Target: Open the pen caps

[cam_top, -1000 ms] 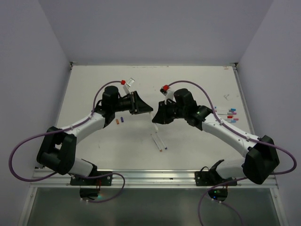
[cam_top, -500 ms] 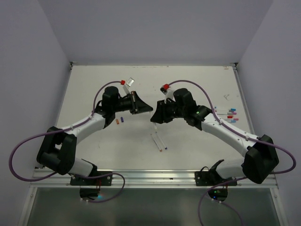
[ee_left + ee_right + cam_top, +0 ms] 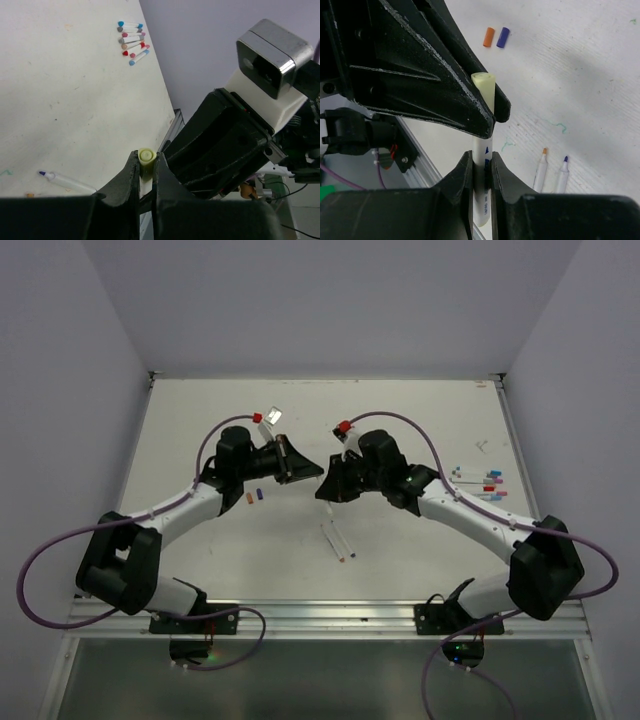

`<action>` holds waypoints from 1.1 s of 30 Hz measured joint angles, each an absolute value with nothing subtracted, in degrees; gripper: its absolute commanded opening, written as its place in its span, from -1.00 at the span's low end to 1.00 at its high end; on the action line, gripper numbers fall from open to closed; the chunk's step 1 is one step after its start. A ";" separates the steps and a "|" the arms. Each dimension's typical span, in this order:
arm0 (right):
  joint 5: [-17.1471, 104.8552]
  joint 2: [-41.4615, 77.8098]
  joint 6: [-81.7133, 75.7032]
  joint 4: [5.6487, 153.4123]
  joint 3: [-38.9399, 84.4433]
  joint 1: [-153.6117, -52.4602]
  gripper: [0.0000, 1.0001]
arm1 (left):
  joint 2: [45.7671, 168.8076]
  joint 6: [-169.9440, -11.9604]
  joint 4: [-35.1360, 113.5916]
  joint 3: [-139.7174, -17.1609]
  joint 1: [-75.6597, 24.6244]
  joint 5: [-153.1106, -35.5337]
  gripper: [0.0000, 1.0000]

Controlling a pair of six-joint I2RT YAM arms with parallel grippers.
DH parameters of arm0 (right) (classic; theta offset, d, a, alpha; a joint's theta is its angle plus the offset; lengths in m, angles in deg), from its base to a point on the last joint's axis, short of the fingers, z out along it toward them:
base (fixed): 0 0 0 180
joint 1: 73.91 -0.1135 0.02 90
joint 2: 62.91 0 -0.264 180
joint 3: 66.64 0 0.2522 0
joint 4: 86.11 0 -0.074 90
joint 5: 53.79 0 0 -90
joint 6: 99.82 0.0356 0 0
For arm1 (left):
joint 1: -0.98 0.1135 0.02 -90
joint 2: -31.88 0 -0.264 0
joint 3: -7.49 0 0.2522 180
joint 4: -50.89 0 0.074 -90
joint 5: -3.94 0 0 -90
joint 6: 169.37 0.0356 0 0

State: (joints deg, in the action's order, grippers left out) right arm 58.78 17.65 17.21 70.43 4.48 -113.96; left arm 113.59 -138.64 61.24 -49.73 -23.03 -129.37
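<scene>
A white pen (image 3: pixel 483 150) hangs in the air between my two grippers over the middle of the table. Its pale yellow cap (image 3: pixel 145 156) sits between the jaws of my left gripper (image 3: pixel 146 167), which is shut on it. My right gripper (image 3: pixel 482 162) is shut on the pen's white body just below the cap (image 3: pixel 486 82). From above, the left gripper (image 3: pixel 318 472) and the right gripper (image 3: pixel 322 488) meet tip to tip. Two loose pen caps, orange (image 3: pixel 489 37) and purple (image 3: pixel 503 37), lie on the table under the left arm.
Two uncapped pens (image 3: pixel 335 540) lie side by side near the table's middle, orange tip (image 3: pixel 540 172) and purple tip (image 3: pixel 562 175). A row of several capped pens (image 3: pixel 485 485) lies at the right side. A metal rail (image 3: pixel 320 615) runs along the near edge.
The right arm has shifted a little to the left, closer to the left gripper. The left arm has hardly moved.
</scene>
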 measured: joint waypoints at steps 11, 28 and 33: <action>10.39 27.53 15.63 51.83 17.33 -132.98 -1.00 | 111.78 -131.16 35.21 -61.25 -25.76 -102.27 -1.00; 18.24 22.81 13.99 51.29 3.24 -123.49 -1.00 | 117.79 -121.13 29.24 -59.76 -25.50 -96.24 -1.00; 22.72 25.25 13.97 54.04 2.58 -122.99 -1.00 | 119.58 -120.21 28.46 -58.10 -25.45 -95.67 -1.00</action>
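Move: Both my hands already hold the yellow pen, the left pinching its cap and the right its barrel. From my left hand, the loose blue cap lies about 15 cm left, 6 ahead and 20 below; the orange cap is 3 cm farther left of it. From my right hand, the uncapped blue pen lies some 5 cm right, 2 back and 17 below, with the orange pen about 2 cm right and 3 back. I pull the yellow pen apart, both grips kept shut: my left hand draws the cap forward and left, then sinks towards the loose caps, about 12 cm down in all. My right hand carries the barrel down about 11 cm and right towards the laid-out pens, easing back left slightly at the end. Both wrists tip the fingers downward nearly 40 degrees. ##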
